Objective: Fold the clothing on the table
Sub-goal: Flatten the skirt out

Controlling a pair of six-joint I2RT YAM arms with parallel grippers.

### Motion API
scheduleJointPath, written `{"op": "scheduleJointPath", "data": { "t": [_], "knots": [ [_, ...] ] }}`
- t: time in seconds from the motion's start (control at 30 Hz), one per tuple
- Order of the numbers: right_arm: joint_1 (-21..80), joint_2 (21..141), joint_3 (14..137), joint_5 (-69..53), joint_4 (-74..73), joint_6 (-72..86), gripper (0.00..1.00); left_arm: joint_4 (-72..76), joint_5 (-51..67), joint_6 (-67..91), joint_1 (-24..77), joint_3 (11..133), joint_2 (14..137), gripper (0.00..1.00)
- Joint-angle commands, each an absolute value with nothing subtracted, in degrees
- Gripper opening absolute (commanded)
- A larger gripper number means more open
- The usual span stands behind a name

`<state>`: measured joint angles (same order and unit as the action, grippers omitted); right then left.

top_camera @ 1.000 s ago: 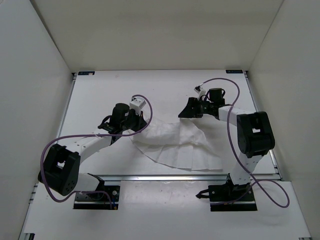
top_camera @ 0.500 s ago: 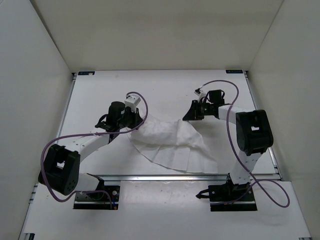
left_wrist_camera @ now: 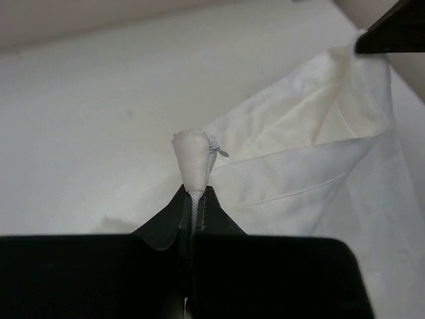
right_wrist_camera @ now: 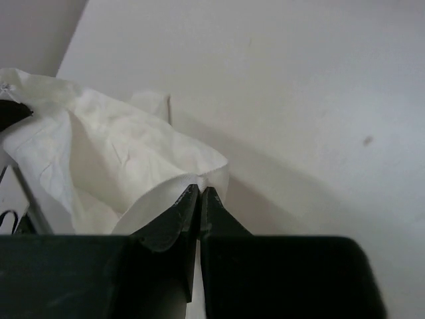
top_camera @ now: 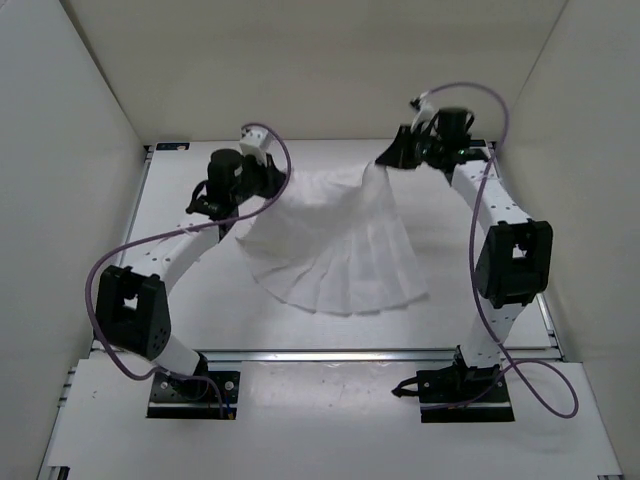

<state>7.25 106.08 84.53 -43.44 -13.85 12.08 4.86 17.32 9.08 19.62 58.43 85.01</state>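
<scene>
The white clothing (top_camera: 335, 240) hangs stretched between both grippers over the far half of the table (top_camera: 180, 270), fanning out toward its lower hem near the middle. My left gripper (top_camera: 268, 180) is shut on the garment's left top corner; in the left wrist view a bunched tip of clothing (left_wrist_camera: 194, 159) pokes out past the left gripper (left_wrist_camera: 197, 193). My right gripper (top_camera: 385, 160) is shut on the right top corner; in the right wrist view the right gripper (right_wrist_camera: 200, 191) pinches a fold of the clothing (right_wrist_camera: 119, 159).
White walls (top_camera: 90, 90) enclose the table on three sides. A metal rail (top_camera: 330, 353) runs along the near edge, with the arm bases (top_camera: 190, 390) on the near side of it. Purple cables (top_camera: 130, 270) loop off both arms.
The right gripper closed on the clothing. Both arms then lifted and carried the garment toward the far side of the table, spreading it out between them.
</scene>
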Motion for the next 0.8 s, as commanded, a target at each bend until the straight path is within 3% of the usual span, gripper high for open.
{"op": "scheduleJointPath", "data": {
  "t": [0.0, 0.1, 0.2, 0.27, 0.43, 0.57, 0.77],
  "knots": [
    [3.61, 106.07, 104.60, -39.21, -16.23, 11.17, 0.00, 9.06, 17.14, 8.35, 16.35, 70.81, 87.09, 0.00],
    [3.51, 108.71, 120.53, -33.24, -21.17, 8.27, 0.00, 8.79, 15.38, 6.51, 15.65, 83.46, 89.29, 0.00],
    [2.90, 105.66, 121.74, -31.73, -20.22, 6.94, 0.00, 9.31, 13.37, 3.43, 16.87, 87.10, 87.64, 0.00],
    [2.73, 101.44, 115.43, -31.91, -17.85, 6.07, 0.00, 10.46, 12.31, 2.46, 17.05, 83.79, 85.26, 0.00],
    [5.18, 86.26, 81.56, -32.50, -8.73, 4.22, 0.00, 17.83, 13.01, 3.16, 16.96, 62.34, 73.16, 0.00],
    [7.37, 74.04, 54.99, -30.50, -2.12, 6.94, 0.00, 13.90, 11.18, 0.44, 19.86, 45.11, 63.75, 0.00],
    [10.36, 64.26, 39.57, -30.50, -8.34, 10.54, 0.00, 0.72, 12.31, 10.26, 21.09, 32.53, 50.40, 0.00]
  ]
}}
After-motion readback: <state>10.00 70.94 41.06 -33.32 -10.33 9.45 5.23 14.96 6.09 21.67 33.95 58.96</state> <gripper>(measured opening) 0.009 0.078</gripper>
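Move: Each of my hands already holds a waist corner of the skirt, above the far part of the cloth. From my left hand, the middle of the near hem is about 21 cm back, 12 cm right and 18 below; the left hem corner is 5 cm back, 10 left, equally low. From my right hand, that hem middle is 26 cm back, 9 left and 18 below, with the right hem corner 22 cm back and 10 right. I whip the skirt like a sheet: both hands, still pinching their waist corners, shoot up over 20 cm and a little forward, fingertips tilting up some 30 degrees. Then I reverse, pulling both back towards the bases and sharply down while the wrists tip down again, the right farther back and lower than the left, both finishing below their starting height. ##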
